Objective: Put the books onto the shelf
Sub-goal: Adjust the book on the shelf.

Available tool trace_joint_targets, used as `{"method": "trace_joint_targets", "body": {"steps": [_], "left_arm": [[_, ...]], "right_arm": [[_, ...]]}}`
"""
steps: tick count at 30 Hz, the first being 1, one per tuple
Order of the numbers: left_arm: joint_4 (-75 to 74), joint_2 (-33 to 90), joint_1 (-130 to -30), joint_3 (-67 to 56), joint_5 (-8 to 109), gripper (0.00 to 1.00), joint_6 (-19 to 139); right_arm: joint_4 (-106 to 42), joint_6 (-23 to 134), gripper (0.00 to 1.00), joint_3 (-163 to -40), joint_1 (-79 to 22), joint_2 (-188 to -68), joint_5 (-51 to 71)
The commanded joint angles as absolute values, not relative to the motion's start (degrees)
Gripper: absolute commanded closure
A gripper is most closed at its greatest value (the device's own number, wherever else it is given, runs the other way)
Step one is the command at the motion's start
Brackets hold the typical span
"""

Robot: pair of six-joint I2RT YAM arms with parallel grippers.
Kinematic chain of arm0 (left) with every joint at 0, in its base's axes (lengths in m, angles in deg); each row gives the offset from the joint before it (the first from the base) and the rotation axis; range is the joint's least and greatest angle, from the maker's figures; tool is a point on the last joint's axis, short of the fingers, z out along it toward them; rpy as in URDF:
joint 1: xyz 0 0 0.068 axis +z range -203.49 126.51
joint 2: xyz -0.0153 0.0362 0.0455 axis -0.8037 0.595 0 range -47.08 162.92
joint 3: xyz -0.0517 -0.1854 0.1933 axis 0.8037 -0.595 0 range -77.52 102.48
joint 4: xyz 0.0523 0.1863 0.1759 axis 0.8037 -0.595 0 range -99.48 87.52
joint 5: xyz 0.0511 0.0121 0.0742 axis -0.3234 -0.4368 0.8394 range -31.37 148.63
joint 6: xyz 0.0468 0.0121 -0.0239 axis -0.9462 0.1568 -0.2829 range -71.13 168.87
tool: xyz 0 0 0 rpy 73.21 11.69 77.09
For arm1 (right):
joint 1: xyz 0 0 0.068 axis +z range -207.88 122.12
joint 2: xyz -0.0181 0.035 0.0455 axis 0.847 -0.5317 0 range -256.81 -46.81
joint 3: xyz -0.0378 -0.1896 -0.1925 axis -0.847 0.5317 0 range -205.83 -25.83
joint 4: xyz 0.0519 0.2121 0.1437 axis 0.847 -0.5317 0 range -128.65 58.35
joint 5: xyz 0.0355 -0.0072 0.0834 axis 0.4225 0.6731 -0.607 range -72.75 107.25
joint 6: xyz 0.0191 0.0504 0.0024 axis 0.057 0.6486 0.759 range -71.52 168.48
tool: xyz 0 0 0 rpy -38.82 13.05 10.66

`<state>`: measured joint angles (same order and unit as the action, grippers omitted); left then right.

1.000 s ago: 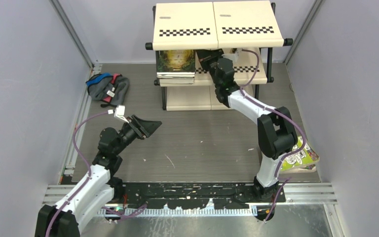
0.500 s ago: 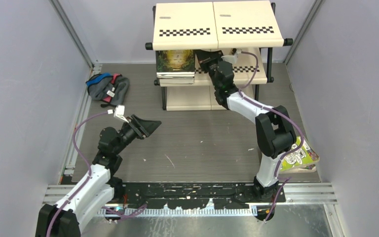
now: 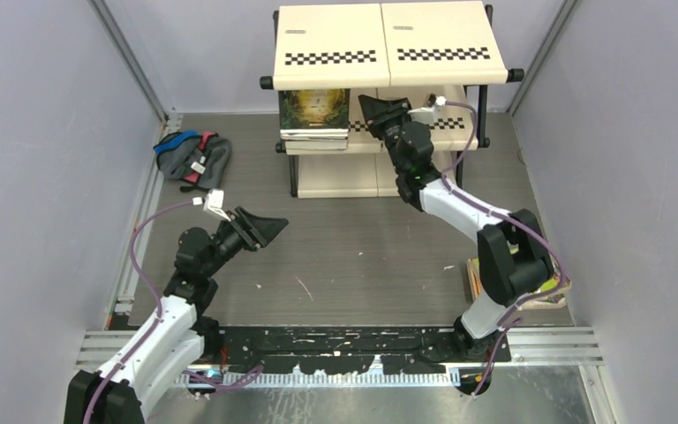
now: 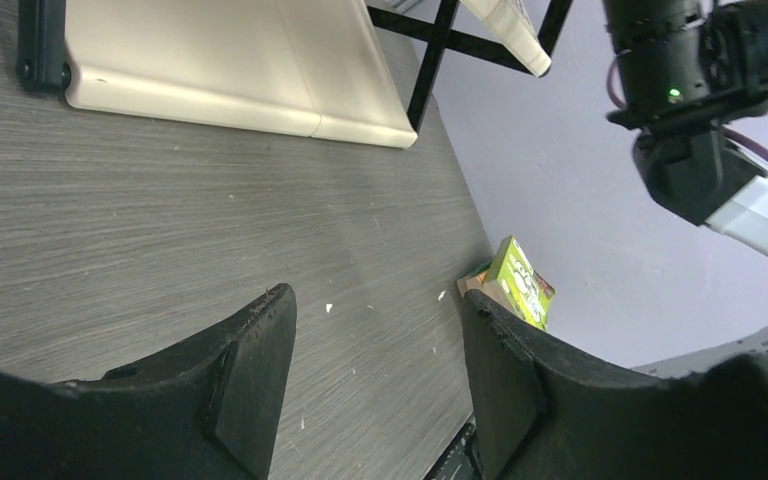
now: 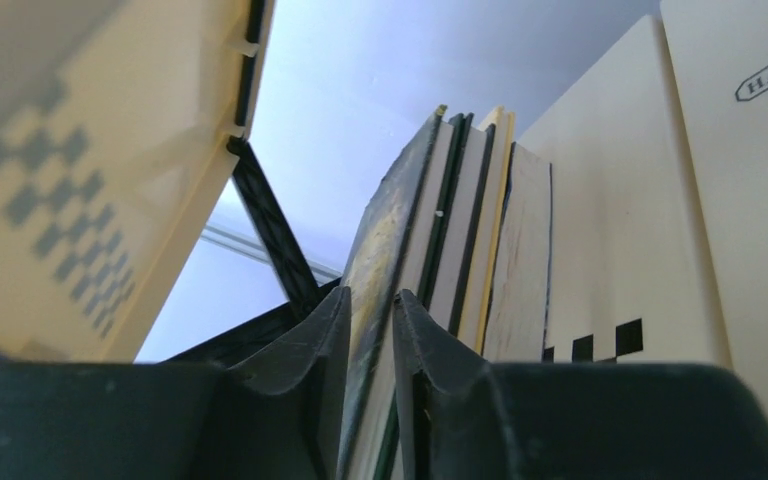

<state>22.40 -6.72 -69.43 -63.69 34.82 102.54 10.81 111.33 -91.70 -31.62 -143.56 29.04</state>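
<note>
The shelf (image 3: 388, 35) stands at the back of the table. On its middle tier lies a stack of books (image 3: 314, 113), topped by a dark green-gold one. My right gripper (image 3: 372, 104) reaches under the top board toward the stack's right edge. In the right wrist view its jaws (image 5: 372, 295) stand slightly apart short of the green-gold book's (image 5: 400, 200) edge, open. A lime green book (image 3: 551, 286) lies on others at the right wall, partly hidden by the right arm. My left gripper (image 3: 275, 223) hovers open and empty over the floor (image 4: 380, 300).
A grey-blue cloth bundle (image 3: 192, 156) lies at the back left. The shelf's bottom board (image 4: 210, 60) and black frame legs show in the left wrist view, with the lime green book (image 4: 522, 283) far off by the wall.
My right gripper's jaws have opened slightly and drawn back from the stack, and the arm's elbow has swung right and nearer. The left arm has stayed still.
</note>
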Motion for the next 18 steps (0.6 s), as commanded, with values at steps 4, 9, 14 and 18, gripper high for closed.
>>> {"method": "trace_joint_targets", "body": {"steps": [4,9,14,18], "left_arm": [[22.7,-5.4,-69.0,-59.5,32.4,0.29,100.7],[23.9,-3.1,-69.0,-58.4,30.3,0.02,100.7],[24.8,-3.1,-69.4,-58.2,29.3,0.02,101.7],[24.7,-3.9,-71.0,-58.4,29.0,0.03,101.9]], "right_arm": [[-2.9,105.0,0.61,-88.6,-30.7,-129.7,33.3],[-14.3,102.8,0.53,-83.4,-30.4,-120.9,35.3],[-27.0,101.5,0.44,-77.5,-29.5,-111.4,40.1],[-38.8,102.6,0.42,-73.1,-27.6,-103.0,47.0]]}}
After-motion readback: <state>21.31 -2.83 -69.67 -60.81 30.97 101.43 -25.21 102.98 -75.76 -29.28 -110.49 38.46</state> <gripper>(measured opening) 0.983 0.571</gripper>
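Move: Lying on the pile on the middle shelf, the top book has its centre about 3 cm ahead of the right hand, 11 cm to its left and 2 cm below. The front edge of the middle shelf is some 6 cm back, 5 cm right and 10 cm below that hand; the top shelf's front edge is about 5 cm back, 5 cm right and 10 cm above. From the left hand, the top book is roughly 26 cm ahead, 8 cm right and 12 cm higher. Backing out from between the shelves, the right hand leaves the book pile, about 12 cm back and 8 cm to the right, first rising some 3 cm, then sinking to end 4 cm lower than it began. The wrist tips down and rolls left side down as the fingers part from a quarter to over half open. The left hand stays nearly in place, its fingers spreading fully. ##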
